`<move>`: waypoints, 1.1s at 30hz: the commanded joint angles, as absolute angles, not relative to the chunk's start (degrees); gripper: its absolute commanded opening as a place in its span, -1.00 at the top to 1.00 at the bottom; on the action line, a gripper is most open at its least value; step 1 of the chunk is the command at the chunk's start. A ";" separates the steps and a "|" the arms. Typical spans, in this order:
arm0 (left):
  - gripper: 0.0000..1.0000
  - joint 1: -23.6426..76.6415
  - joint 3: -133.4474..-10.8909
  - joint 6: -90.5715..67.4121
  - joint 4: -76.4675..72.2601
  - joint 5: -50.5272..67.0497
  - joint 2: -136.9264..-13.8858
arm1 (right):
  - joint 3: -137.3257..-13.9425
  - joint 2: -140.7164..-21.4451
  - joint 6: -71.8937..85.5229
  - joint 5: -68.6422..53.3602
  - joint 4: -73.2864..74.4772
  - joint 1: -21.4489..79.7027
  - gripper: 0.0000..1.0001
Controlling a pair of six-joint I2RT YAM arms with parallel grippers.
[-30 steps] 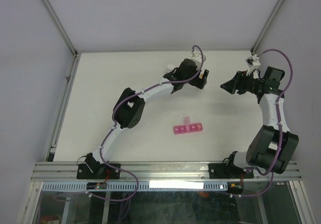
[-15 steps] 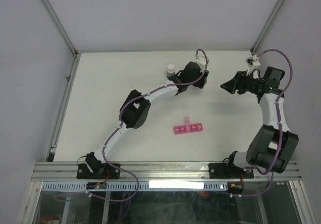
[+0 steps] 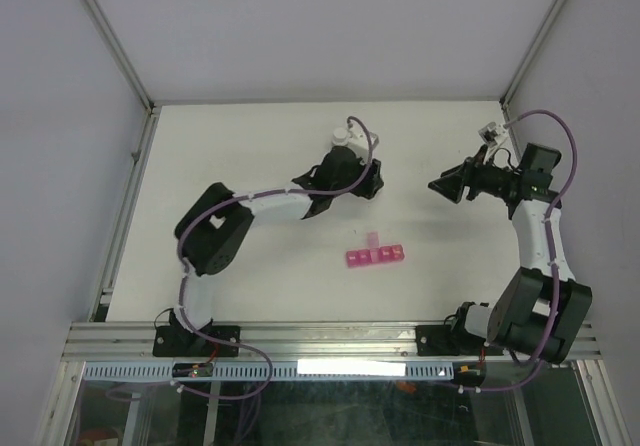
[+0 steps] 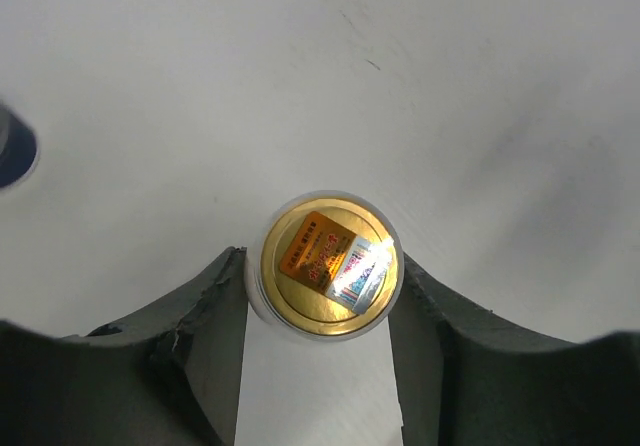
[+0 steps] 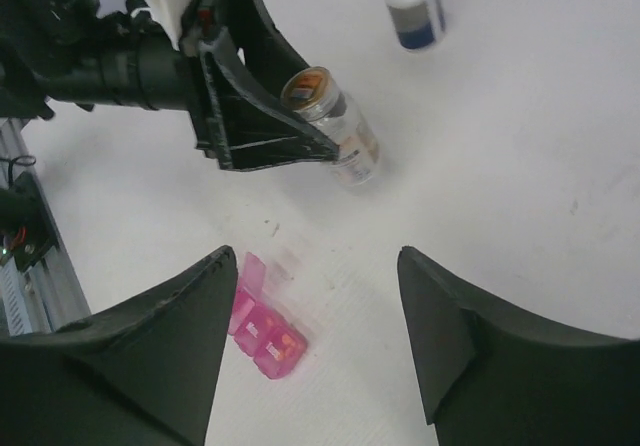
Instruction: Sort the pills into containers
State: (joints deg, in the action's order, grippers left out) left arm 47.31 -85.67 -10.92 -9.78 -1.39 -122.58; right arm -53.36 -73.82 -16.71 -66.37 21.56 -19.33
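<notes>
The pink pill-organizer strip [image 3: 376, 256] lies mid-table with one lid standing open. It also shows in the right wrist view [image 5: 262, 331], with small orange pills in its end compartments. My left gripper [image 3: 366, 182] is shut on the small clear vial with the gold-orange cap [image 4: 322, 264]; both fingers press its sides. The right wrist view shows that vial [image 5: 342, 134] tilted in the left gripper [image 5: 300, 131], far behind the strip. My right gripper [image 3: 440, 184] is open and empty, hovering right of the vial and behind the strip.
A dark bottle with a white cap [image 3: 343, 138] stands behind the left gripper; it also shows in the right wrist view [image 5: 415, 8]. Metal rails edge the table on the left [image 3: 130, 201] and at the front.
My left arm has swung left and toward the front with the vial in its grip. My right gripper has shifted slightly left and nearer.
</notes>
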 commanded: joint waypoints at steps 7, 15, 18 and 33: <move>1.00 47.82 -38.20 -28.04 -46.02 -0.23 -75.59 | -50.37 -59.16 -39.23 -79.88 16.18 -2.33 -0.93; 1.00 50.15 -23.07 -43.32 -48.87 -6.45 -61.15 | -57.08 -62.05 -41.22 -70.07 19.73 11.55 -0.91; 1.00 52.39 -21.51 -46.55 -49.31 -11.03 -60.36 | -54.90 -62.13 -40.43 -68.41 16.50 14.15 -0.90; 1.00 58.59 -29.02 -51.36 -50.75 -18.37 -72.90 | -46.99 -63.88 -38.70 -49.35 6.75 27.26 -0.80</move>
State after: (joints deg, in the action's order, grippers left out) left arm 57.47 -25.91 -49.04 -45.89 -14.96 -72.16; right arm -47.92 -63.09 -39.99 -55.90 13.02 24.71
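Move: The left hand already has the clear pill bottle pinched by its lid; the open right gripper waiting for it is about 15 cm right, 8 cm back and 12 cm higher. The pink pill box lies 14 cm back, 2 cm right and 8 cm below the left hand; the white bottle 11 cm ahead, 7 cm left and 6 cm down. From the right hand the clear bottle is some 8 cm ahead, 15 cm left and 15 cm below. Keeping its pinch on the lid, the left hand sweeps the clear bottle back about 17 cm, left and up, rolling some 45 degrees so the base swings towards the right gripper, then eases a little down and back right. The right hand opens wider and travels left about 20 cm and back 10, rising then sinking, turning counter-clockwise and tipping up to straddle the bottle's lower end without closing. ##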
